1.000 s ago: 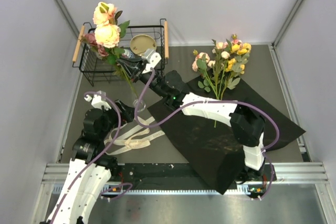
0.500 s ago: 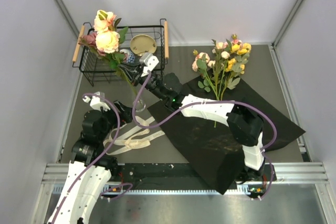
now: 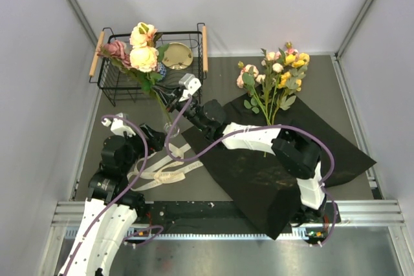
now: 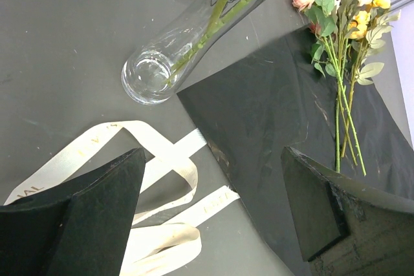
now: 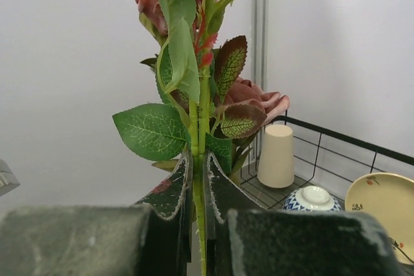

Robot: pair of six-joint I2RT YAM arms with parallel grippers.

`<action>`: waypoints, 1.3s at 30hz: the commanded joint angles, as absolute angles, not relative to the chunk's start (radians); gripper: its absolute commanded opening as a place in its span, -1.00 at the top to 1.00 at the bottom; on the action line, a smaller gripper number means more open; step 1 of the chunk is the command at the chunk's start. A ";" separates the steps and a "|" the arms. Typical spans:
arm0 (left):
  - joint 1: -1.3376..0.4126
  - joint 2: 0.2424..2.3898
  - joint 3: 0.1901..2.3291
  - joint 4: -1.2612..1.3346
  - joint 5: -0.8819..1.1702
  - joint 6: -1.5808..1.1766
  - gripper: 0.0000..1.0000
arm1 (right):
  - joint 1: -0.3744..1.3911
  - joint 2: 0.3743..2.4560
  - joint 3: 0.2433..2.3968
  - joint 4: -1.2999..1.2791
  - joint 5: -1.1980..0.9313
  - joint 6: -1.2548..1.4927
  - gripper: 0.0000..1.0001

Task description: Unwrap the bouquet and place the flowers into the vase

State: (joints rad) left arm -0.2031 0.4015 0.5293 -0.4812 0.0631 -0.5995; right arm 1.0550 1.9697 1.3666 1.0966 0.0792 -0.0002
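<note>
My right gripper (image 5: 198,159) is shut on the green stems of a bunch of flowers (image 5: 197,121) with peach, yellow and mauve blooms (image 3: 142,53). In the top view it (image 3: 172,99) holds them tilted above the clear glass vase (image 3: 171,127). The left wrist view shows the stem ends (image 4: 220,11) reaching down inside the vase (image 4: 155,72). More flowers (image 3: 275,79) lie on the unwrapped black paper (image 3: 278,166). The left gripper (image 4: 213,159) stands open and empty above the loose cream ribbon (image 4: 162,172), just near of the vase.
A black wire basket (image 3: 103,88) at the back left holds a beige paper cup (image 5: 278,156), a blue-patterned bowl (image 5: 312,198) and a yellow plate (image 3: 176,56). White walls close in the table on three sides.
The right gripper has carried its flowers toward the near right, and the blooms swung away from the left wall toward the basket's middle. The left arm has stayed put.
</note>
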 commanded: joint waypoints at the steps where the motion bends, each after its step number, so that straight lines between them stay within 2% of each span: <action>1: -0.204 0.399 0.540 -0.462 0.060 -0.589 -0.82 | 1.054 1.993 1.347 1.138 0.112 0.032 1.00; 18: -0.204 0.390 0.540 -0.457 0.066 -0.591 -0.82 | 1.052 2.000 1.378 1.081 0.143 0.005 1.00; 33: -0.204 0.393 0.560 -0.471 0.064 -0.580 -0.82 | 1.052 2.026 1.284 1.134 0.144 0.006 0.98; 34: -0.206 0.393 0.561 -0.472 0.066 -0.578 -0.82 | 1.052 2.026 1.285 1.134 0.144 0.006 0.91; 35: -0.204 0.396 0.561 -0.472 0.064 -0.580 -0.82 | 1.052 2.023 1.282 1.132 0.144 0.005 0.71; 37: -0.204 0.394 0.560 -0.474 0.067 -0.580 -0.82 | 1.052 2.007 1.276 1.127 0.150 0.011 0.44; 38: -0.204 0.396 0.560 -0.474 0.067 -0.578 -0.82 | 1.054 1.997 1.269 1.118 0.156 0.011 0.12; 39: -0.204 0.394 0.558 -0.472 0.066 -0.580 -0.82 | 1.054 1.981 1.263 1.095 0.166 0.015 -0.05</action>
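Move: The glass vase stands almost directly below my right hand, which holds the flower stems: its middle is about 23 cm down and 1 cm farther out. The blue-and-white bowl in the rack lies some 21 cm ahead and 6 cm left of this hand, the gold plate about 26 cm ahead and 2 cm right, and the cream ribbon about 12 cm back and 1 cm left on the table. From my idle left hand the vase's middle is roughly 10 cm ahead, 8 cm right and 8 cm below. With the stems still pinched in my right fingers and their lower ends already inside the vase, I sink nearly straight down towards its mouth, about 6 cm in two stages with a brief stop between, easing about 1 cm forward. Only once I have stopped just above the rim do I open the fingers, to about a third, and let go of the stems. ##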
